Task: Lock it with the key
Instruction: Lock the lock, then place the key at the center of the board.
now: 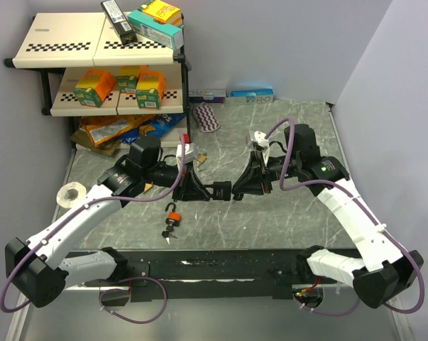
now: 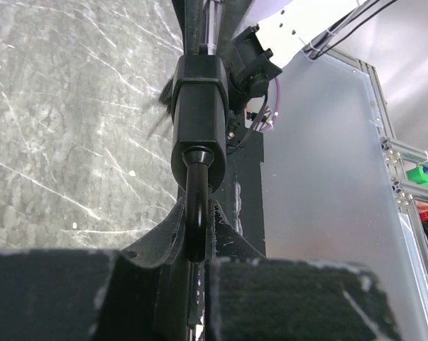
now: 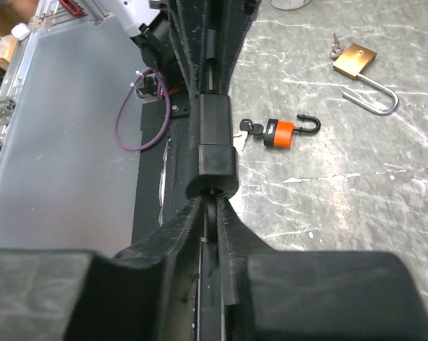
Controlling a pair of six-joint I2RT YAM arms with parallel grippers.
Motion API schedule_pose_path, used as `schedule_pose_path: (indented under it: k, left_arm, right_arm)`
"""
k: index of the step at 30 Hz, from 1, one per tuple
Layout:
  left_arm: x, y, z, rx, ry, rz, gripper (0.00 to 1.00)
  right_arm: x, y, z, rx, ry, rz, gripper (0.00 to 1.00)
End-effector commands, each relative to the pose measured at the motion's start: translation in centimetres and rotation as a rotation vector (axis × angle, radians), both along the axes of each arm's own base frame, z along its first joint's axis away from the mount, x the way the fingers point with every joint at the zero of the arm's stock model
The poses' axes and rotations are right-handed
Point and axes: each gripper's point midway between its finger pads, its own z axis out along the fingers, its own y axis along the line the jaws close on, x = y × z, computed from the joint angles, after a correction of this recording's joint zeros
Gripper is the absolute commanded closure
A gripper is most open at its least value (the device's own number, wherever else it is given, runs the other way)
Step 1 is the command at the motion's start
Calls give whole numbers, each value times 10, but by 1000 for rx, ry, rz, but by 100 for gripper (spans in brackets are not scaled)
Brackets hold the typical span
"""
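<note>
A black padlock (image 1: 215, 190) hangs in the air between my two grippers over the middle of the table. My left gripper (image 1: 196, 188) is shut on its dark shackle (image 2: 197, 213), and the lock body (image 2: 199, 121) points away from the left wrist camera. From the other side, my right gripper (image 1: 240, 187) is closing on the thin black key (image 3: 212, 212). The key sticks out of the round end of the lock body (image 3: 215, 153), between the two fingers.
An orange padlock (image 1: 173, 216) (image 3: 279, 133) with keys in it lies open on the marble top near the front. A brass padlock (image 1: 192, 158) (image 3: 355, 58) lies further back. A tape roll (image 1: 72, 193) sits at the left, and a stocked shelf rack (image 1: 100, 71) stands at the back left.
</note>
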Motion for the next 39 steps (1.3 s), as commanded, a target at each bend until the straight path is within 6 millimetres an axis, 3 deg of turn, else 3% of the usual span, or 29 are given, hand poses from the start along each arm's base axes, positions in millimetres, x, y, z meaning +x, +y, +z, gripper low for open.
schedule_pose_path:
  k: [1, 5, 10, 11, 12, 15, 21, 27, 30, 31, 33, 34, 36, 37, 39]
  left_arm:
    - [-4, -2, 36, -110, -128, -39, 99]
    - [-4, -2, 37, -116, -135, -42, 99]
    - [-4, -3, 39, -118, -128, -45, 99]
    - [-5, -2, 39, -120, -130, -43, 99]
    - [-5, -2, 39, -119, -126, -44, 99]
    - [-6, -1, 35, -108, -124, -44, 99]
    - [-4, 12, 19, -77, -140, -29, 99]
    - [3, 25, 3, -30, -163, -20, 99]
    - [10, 27, -3, -13, -150, 14, 99]
    - [15, 27, -6, -3, -149, 42, 99]
    - [24, 26, -10, 7, -143, 86, 99]
    - [32, 26, -15, 25, -143, 129, 99]
    - [43, 26, -22, 47, -129, 176, 99]
    - [47, 26, -24, 55, -127, 194, 99]
    - [58, 26, -33, 85, -109, 238, 99]
  right_arm:
    - [-8, -1, -1, -9, 0, 30, 80]
    - [-5, 0, -2, -12, 2, 22, 71]
    - [-4, 0, 1, -3, -1, 30, 84]
    - [-6, 0, 2, -1, 0, 34, 89]
    - [-6, 0, 2, 3, -6, 37, 100]
    - [-10, -2, 3, 6, -5, 49, 100]
    - [-1, -22, 5, 22, 50, 4, 100]
    - [23, -50, 3, 1, 17, -92, 100]
    - [58, -68, -11, -43, 71, -227, 100]
    - [88, -77, -22, -95, 41, -319, 100]
    - [119, -90, -36, -143, 103, -456, 100]
    - [140, -98, -56, -202, 145, -531, 100]
    - [168, -101, -62, -217, 183, -599, 100]
    - [182, -102, -80, -239, 244, -614, 100]
    - [207, -102, -84, -238, 277, -659, 100]
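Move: The key sits right between the right hand's part-open fingers, in the end of the black lock, whose body is about 4 cm to the left and level. The orange padlock lies on the table some 22 cm left, 3 cm ahead and 28 cm below; the small brass padlock about 12 cm left, 23 cm ahead, equally low. From the left hand, which holds the lock's shackle, the key is about 8 cm right and 2 cm lower. Right fingers close on the key, pull it rightward from the left-held lock, then swing about 14 cm forward. ##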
